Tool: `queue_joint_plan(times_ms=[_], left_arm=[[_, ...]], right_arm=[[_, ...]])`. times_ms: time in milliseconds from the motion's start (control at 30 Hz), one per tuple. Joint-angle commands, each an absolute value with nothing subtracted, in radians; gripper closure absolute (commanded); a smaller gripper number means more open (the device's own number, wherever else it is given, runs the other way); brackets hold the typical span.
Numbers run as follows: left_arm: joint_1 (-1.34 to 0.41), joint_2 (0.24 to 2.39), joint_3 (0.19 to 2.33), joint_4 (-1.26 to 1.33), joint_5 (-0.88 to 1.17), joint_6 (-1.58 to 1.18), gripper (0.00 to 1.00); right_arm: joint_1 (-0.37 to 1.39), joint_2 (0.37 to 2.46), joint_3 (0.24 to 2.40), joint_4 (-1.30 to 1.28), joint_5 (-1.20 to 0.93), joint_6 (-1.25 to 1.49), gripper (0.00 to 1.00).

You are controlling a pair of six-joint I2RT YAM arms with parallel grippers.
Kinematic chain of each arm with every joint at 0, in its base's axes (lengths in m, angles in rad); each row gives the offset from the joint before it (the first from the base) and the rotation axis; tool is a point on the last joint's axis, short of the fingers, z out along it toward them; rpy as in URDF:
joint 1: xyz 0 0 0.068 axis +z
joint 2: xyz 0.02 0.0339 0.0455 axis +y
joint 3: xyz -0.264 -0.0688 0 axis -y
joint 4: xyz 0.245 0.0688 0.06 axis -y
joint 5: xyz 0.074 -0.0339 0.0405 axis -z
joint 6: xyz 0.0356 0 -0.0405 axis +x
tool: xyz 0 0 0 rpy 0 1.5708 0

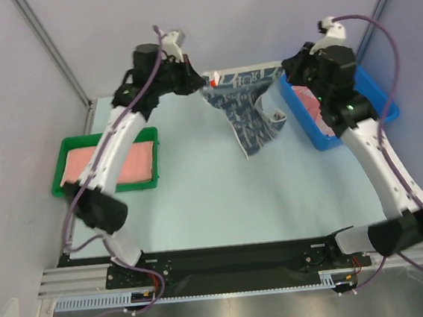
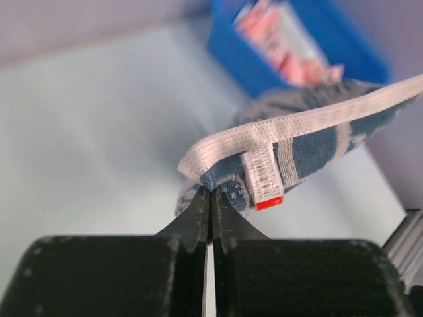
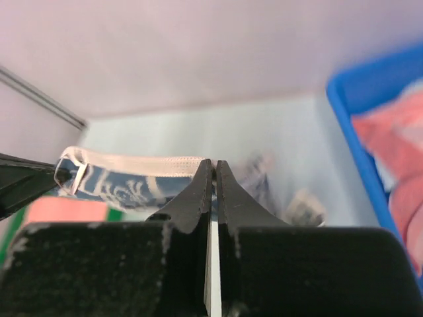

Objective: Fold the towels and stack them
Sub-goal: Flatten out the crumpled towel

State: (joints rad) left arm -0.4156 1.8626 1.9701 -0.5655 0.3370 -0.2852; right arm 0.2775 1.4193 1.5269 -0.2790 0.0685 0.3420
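Observation:
A navy-and-white patterned towel [image 1: 249, 121] hangs in the air over the back of the table, stretched by its white-hemmed top edge between both grippers. My left gripper [image 1: 203, 84] is shut on the corner that carries a barcode tag [image 2: 263, 175]; the left wrist view shows its jaws [image 2: 211, 195] pinched on the cloth [image 2: 310, 148]. My right gripper [image 1: 282, 73] is shut on the other end of the hem [image 3: 213, 164], with the towel [image 3: 125, 185] running off to the left. A salmon-pink towel [image 1: 115, 164] lies flat in the green tray. More pink towels [image 1: 311, 104] sit in the blue bin.
The green tray [image 1: 57, 173] stands at the table's left edge and the blue bin [image 1: 375, 101] at the back right, just beside the right arm. Grey walls close in the back and both sides. The hanging towel's lower end droops toward the table's middle.

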Motion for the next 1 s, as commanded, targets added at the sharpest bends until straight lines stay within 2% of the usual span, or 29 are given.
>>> queue_joint_plan(times_ms=[0,67,100,233,367,500,667,833,900,967], left_arm=[[-0.431,1.602,1.932,-0.588,0.354,-0.268,1.00],[-0.439,1.508,1.820,-0.542,0.379,-0.281,1.00],[-0.442,1.421,1.777,-0.519,0.399,-0.288,1.00],[-0.509,1.213,1.579,-0.398,0.460,-0.324,1.00],[-0.577,1.085,1.503,-0.367,0.471,-0.379,1.00],[-0.636,1.035,1.494,-0.388,0.465,-0.400,1.00],[-0.650,1.035,1.552,-0.478,0.375,-0.390,1.00],[-0.623,1.143,1.586,-0.554,0.166,-0.287,1.00],[-0.560,1.224,1.582,-0.540,0.167,-0.287,1.00],[-0.520,1.274,1.554,-0.476,0.175,-0.276,1.00]], right_arm=[[0.313,1.264,1.548,-0.374,0.038,0.281,1.00],[0.340,1.165,1.529,-0.380,0.020,0.259,1.00],[0.413,1.131,1.494,-0.379,0.024,0.202,1.00],[0.612,0.967,1.441,-0.400,0.219,0.124,1.00],[0.675,0.788,1.373,-0.393,0.215,0.141,1.00],[0.684,0.727,1.371,-0.382,0.163,0.153,1.00],[0.684,0.767,1.413,-0.393,0.182,0.157,1.00],[0.660,0.912,1.407,-0.358,0.276,0.088,1.00],[0.555,0.977,1.388,-0.305,0.215,0.095,1.00],[0.445,1.078,1.358,-0.222,0.048,0.133,1.00]])
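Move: Both hands already pinch the far edge of the crumpled towel, one corner each; its bunched body hangs about 10 cm to the left hand's right and 9 cm to the right hand's left, some 4 cm nearer the base and 15 to 20 cm below. The clear table middle is roughly 9 cm back, 6 cm right of the left hand and 13 cm left of the right hand. The green tray is 34 cm left and 2 cm back of the left hand; the blue bin is 20 cm right and 11 cm ahead of the right hand. Keeping their pinch on the towel's two corners, both hands swing it fast back towards the base by about 25 cm while rising some 15 cm, with the fingers tipping upward 20 to 25 degrees. They then turn round together and start forward again, some 8 cm out over the table, sinking slightly. ##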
